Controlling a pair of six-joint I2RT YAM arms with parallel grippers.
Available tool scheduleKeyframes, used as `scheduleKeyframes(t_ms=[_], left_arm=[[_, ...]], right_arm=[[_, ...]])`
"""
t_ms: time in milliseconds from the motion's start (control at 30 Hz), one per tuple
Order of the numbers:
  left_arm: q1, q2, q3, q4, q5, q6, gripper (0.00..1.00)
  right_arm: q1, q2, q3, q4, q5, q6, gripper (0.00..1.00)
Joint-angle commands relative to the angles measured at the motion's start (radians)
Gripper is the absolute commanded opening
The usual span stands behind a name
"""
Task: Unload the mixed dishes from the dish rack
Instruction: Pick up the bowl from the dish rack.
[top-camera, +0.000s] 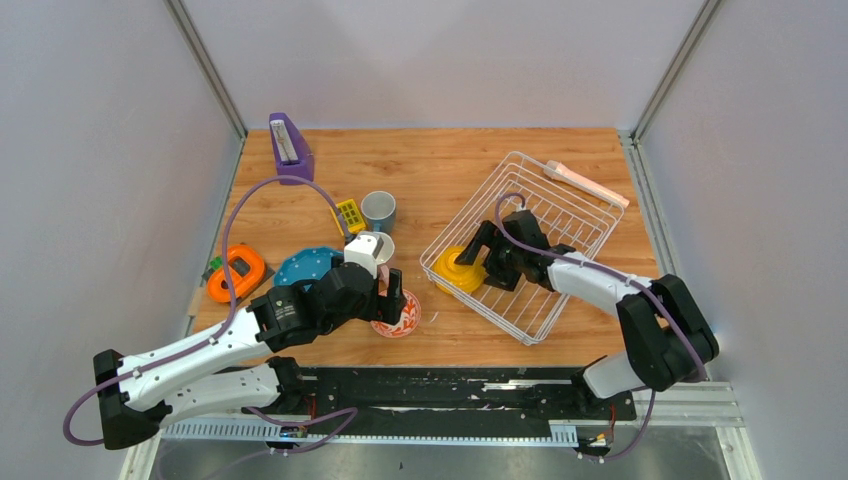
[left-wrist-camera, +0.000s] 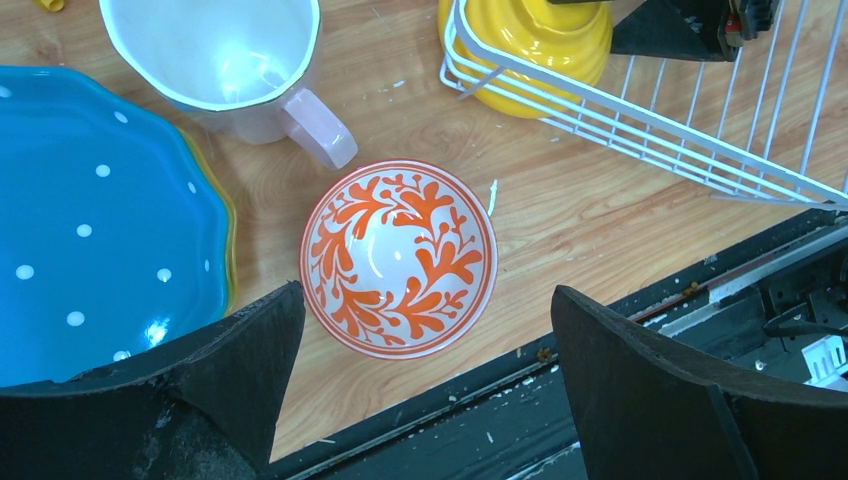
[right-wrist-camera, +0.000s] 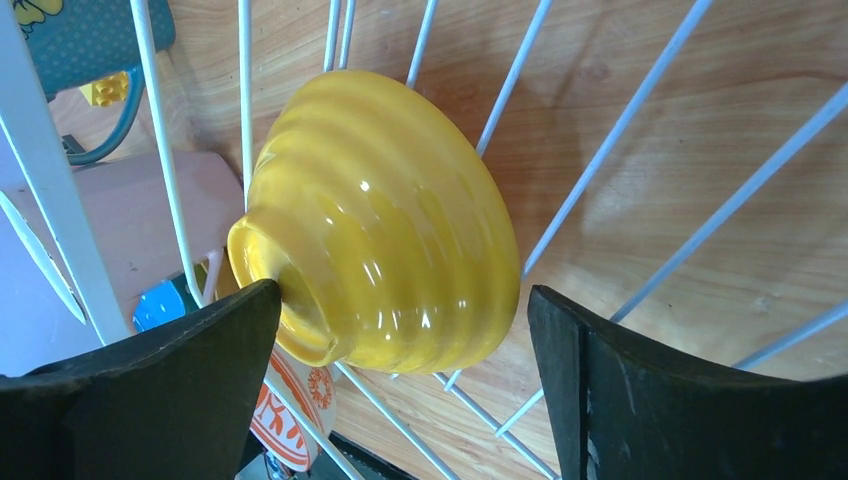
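Observation:
The white wire dish rack stands at the right of the table. A ribbed yellow bowl lies overturned in its near-left corner, foot towards the rack wall. My right gripper is inside the rack, open, jaws either side of the bowl; the left finger is at the bowl's foot. My left gripper hangs open and empty just above a red-patterned whitish bowl on the table. A pink mug and a blue dotted plate sit beside it.
A blue mug and a small yellow grid block sit mid-table. An orange round gadget is at the left and a purple wedge holder at the back. A pale strip lies on the rack's far rim.

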Motion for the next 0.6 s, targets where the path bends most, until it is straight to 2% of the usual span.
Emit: scheduleKeyframes(t_ms=[0, 500, 567], left_arm=[[-0.002, 0.0, -0.001, 0.022, -0.027, -0.014, 1.0], [-0.001, -0.013, -0.013, 0.025, -0.027, -0.02, 1.0], [-0.001, -0.014, -0.014, 0.024, -0.027, -0.023, 1.0]], right_arm=[[0.019, 0.039, 0.038, -0.006, 0.023, 0.017, 0.93], [0.019, -0.128, -0.027, 0.012, 0.046, 0.049, 0.49], [0.019, -0.145, -0.033, 0.014, 0.051, 0.049, 0.39]])
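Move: The yellow bowl, tipped on edge in the left end of the dish rack, sits almost between the right hand's open fingers, its middle about 3 cm to the left, 1 cm ahead and 2 cm below. The rack's middle is some 6 cm ahead and 10 cm to the right; the patterned bowl lies about 10 cm back and 19 cm left. From the left hand, the yellow bowl is roughly 12 cm ahead, 15 cm right and 14 cm lower. The right fingers close from nearly wide open to about two thirds and stop on the yellow bowl, pinching it between its foot side and its rim, while the hand edges about 1 cm left and slightly forward over it. With that grip the hand then rises about 2 cm, easing back and right by roughly 1 cm. ##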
